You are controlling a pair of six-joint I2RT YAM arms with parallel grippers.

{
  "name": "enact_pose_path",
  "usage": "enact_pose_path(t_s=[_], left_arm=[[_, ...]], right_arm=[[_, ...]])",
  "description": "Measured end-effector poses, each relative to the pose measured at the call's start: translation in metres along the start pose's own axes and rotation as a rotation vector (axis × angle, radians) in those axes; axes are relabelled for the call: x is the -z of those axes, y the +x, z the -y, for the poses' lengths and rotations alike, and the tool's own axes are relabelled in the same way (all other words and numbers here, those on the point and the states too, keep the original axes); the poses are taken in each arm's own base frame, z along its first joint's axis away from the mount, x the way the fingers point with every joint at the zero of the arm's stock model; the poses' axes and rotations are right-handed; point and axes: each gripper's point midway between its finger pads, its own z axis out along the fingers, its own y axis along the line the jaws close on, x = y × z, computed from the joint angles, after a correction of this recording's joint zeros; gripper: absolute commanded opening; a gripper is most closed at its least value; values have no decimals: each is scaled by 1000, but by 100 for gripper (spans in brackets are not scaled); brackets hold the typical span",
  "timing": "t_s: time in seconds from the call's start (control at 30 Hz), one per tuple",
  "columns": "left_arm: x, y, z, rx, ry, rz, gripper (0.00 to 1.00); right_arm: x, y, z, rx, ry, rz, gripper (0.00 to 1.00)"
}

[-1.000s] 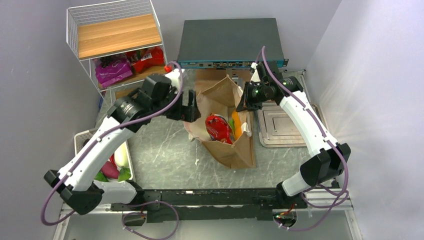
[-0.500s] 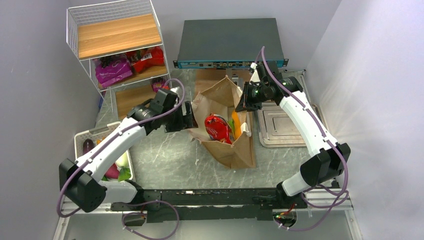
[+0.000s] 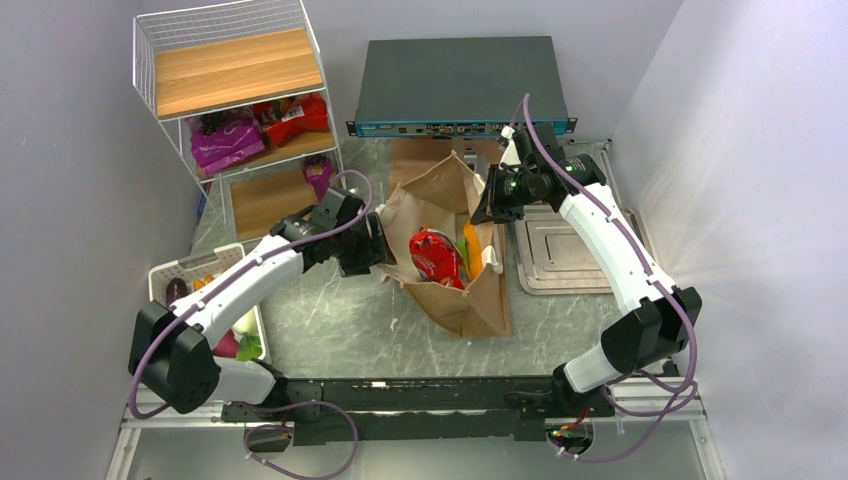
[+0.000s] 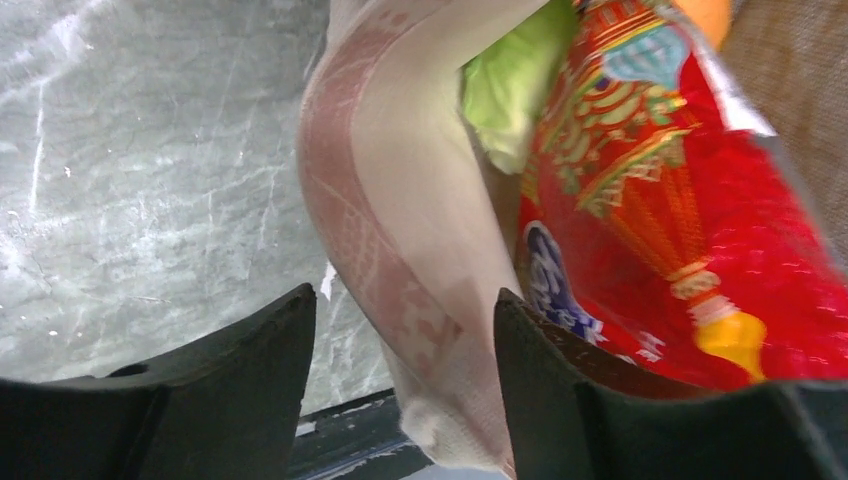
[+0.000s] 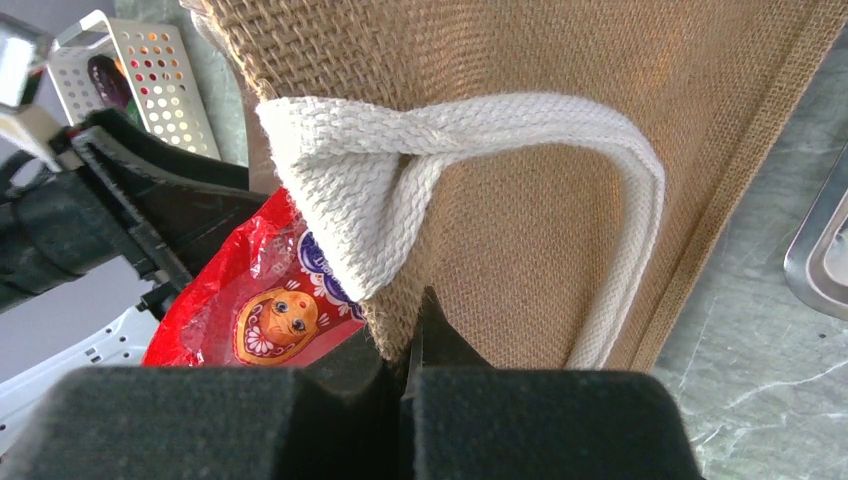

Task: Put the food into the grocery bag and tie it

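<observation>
The tan grocery bag [image 3: 455,285] stands open mid-table, with a red snack packet [image 3: 436,255] and an orange carrot-like piece [image 3: 472,245] inside. My left gripper [image 3: 382,252] is at the bag's left rim. In the left wrist view it [image 4: 405,335] is open, its jaws astride the pinkish-patterned rim [image 4: 400,250]; the red packet [image 4: 690,230] and pale-green cabbage [image 4: 510,85] lie beyond. My right gripper [image 3: 487,207] is shut on the bag's far right rim. The right wrist view shows it [image 5: 408,345] pinching the woven edge [image 5: 560,150] below the cream handle [image 5: 450,140].
A white wire rack [image 3: 235,90] at the back left holds red packets [image 3: 292,116] and purple packets [image 3: 225,142]. A white slatted basket [image 3: 180,272] sits at the left edge, a metal tray [image 3: 560,250] lies right of the bag, and a dark flat box [image 3: 460,85] is behind.
My left arm has come down, bringing its gripper onto the bag's left rim while its jaws narrowed. The right gripper has kept its hold on the bag, unmoved.
</observation>
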Motion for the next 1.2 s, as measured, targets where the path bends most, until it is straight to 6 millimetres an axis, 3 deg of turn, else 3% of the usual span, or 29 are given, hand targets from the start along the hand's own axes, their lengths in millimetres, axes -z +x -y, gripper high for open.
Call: enact_pose_path(t_s=[0.07, 0.1, 0.17, 0.2, 0.3, 0.4, 0.53, 0.6, 0.67, 0.77, 0.9, 1.03, 1.2], left_arm=[[-7, 7, -5, 17, 1, -16, 52], [-11, 10, -7, 21, 1, -25, 42], [-16, 11, -7, 37, 5, -31, 6], [-18, 10, -5, 35, 16, -27, 0], [-17, 4, 3, 23, 40, -7, 0], [-2, -5, 22, -31, 43, 10, 0], [54, -35, 89, -162, 141, 112, 0], [83, -43, 116, -214, 204, 165, 0], [106, -46, 128, -247, 253, 200, 0], [120, -43, 130, -265, 274, 214, 0], [116, -34, 129, -276, 271, 190, 0], [103, -20, 119, -281, 247, 145, 0], [89, 0, 90, -272, 202, 100, 0]], right_arm=[[0, 0, 0, 0, 0, 1, 0], [0, 0, 0, 0, -1, 0, 0], [0, 0, 0, 0, -2, 0, 0], [0, 0, 0, 1, -3, -1, 0], [0, 0, 0, 1, -2, 0, 0], [0, -1, 0, 2, 1, 3, 0], [4, -2, 2, -1, 20, 8, 0], [9, -5, 1, -5, 23, 17, 0], [15, -12, -2, -5, 15, 41, 0], [27, -24, -13, 4, -9, 85, 0], [37, -28, -16, 15, -6, 101, 0], [36, -19, -5, 6, 39, 68, 0], [29, 1, 10, -25, 82, 0, 0]])
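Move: Right between the left hand's open fingers, some 2 cm below the hand point, runs the grocery bag's sagging left rim. The red candy bag lies about 9 cm to that hand's right, level with it and 4 cm lower. From the left hand, the cabbage is roughly 13 cm right, 3 cm ahead and 6 cm lower. For the right hand, still shut on the opposite rim, the left rim lies about 17 cm left, 5 cm back and 10 cm lower. Closing on the grocery bag's left rim while sinking about 2 cm, the left hand pinches it, hauls it up fast to some 17 cm above where it began and 5 cm to the right, fingers tipping up roughly 20 degrees, then lowers it about 6 cm while easing back. The right hand keeps its pinch on the other rim, rising about 5 cm, then sinking again as it drifts slightly right and back. ##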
